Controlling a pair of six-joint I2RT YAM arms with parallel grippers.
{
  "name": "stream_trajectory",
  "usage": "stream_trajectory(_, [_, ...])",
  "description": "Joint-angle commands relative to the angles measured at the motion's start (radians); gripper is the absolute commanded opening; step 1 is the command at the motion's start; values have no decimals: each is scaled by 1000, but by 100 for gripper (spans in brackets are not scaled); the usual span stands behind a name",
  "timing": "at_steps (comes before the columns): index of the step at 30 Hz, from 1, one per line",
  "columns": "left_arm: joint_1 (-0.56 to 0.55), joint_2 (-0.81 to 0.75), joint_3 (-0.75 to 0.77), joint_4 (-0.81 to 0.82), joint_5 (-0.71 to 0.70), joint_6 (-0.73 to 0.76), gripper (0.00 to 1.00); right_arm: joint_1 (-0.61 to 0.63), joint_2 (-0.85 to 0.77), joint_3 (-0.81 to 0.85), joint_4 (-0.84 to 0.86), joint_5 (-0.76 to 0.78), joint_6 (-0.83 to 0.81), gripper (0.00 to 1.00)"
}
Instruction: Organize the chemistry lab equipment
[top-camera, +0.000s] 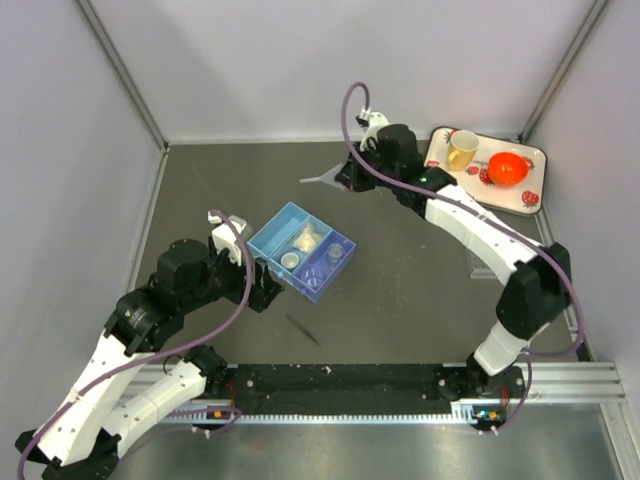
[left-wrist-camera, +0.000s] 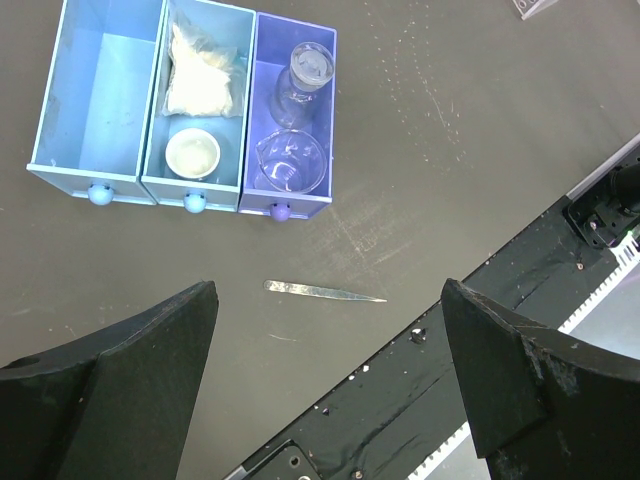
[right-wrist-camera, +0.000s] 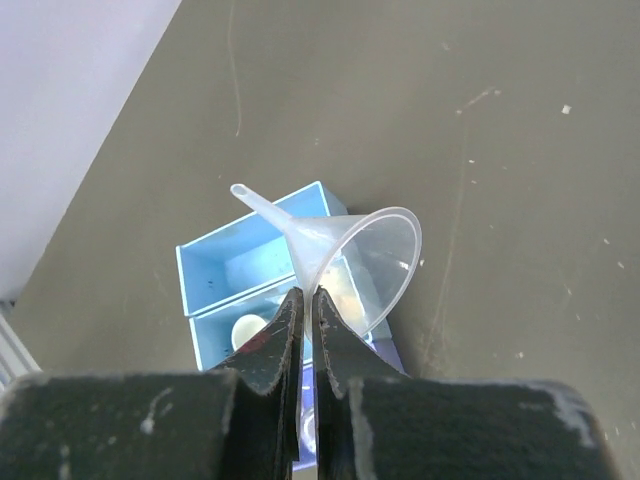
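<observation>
The blue three-compartment tray (top-camera: 268, 236) sits mid-table and also shows in the left wrist view (left-wrist-camera: 98, 100). Its middle compartment holds the bag of white material (left-wrist-camera: 200, 78) and a small round dish (left-wrist-camera: 192, 155). Its purple compartment holds a tiny clear flask (left-wrist-camera: 302, 80) and a tiny clear beaker (left-wrist-camera: 290, 165). My right gripper (right-wrist-camera: 308, 294) is shut on the rim of the clear funnel (right-wrist-camera: 365, 262), held in the air behind the tray (top-camera: 322, 178). My left gripper (left-wrist-camera: 325, 345) is open and empty, just near of the tray (top-camera: 262, 288). Tubes and tube rack are out of view.
A thin metal pointed tool (left-wrist-camera: 322, 291) lies on the table between the tray and the black front rail (left-wrist-camera: 440, 400). A white strawberry-patterned tray (top-camera: 532, 165) with a yellow mug (top-camera: 461, 150) and an orange bowl (top-camera: 508, 168) stands at the back right.
</observation>
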Motion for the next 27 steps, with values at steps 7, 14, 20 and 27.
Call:
stream_trajectory(7, [-1,-15,19,11,-3,12,99,6,277,271,-38,-326,-186,0])
stream_trajectory(14, [-2,-15,14,21,0,10,99,75,349,368,-74,-362,-429,0])
stream_trajectory(20, [-1,-24,0,24,6,10,99,114,426,466,-151,-416,-559,0])
stream_trajectory(27, [-2,-38,-4,24,5,14,99,141,482,503,-174,-394,-617,0])
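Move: I still hold the funnel in my right hand. The empty light-blue compartment of the drawer box lies about 14 cm to my left, 2 cm ahead and some 23 cm below. Next to the compartment, the powder bag is about 8 cm left of my hand and level with it, the white cup 11 cm left and 5 cm back, and the glass flask 2 cm left and 4 cm back. From my left hand, the compartment lies about 25 cm straight ahead and 22 cm lower. I swing the funnel about 12 cm left with my right hand, towards the empty compartment, turning the wrist some 40 degrees counter-clockwise. I first dip about 6 cm and edge forward, then ease slightly back and up before sinking a little again at the end, fingers staying shut on the funnel. ##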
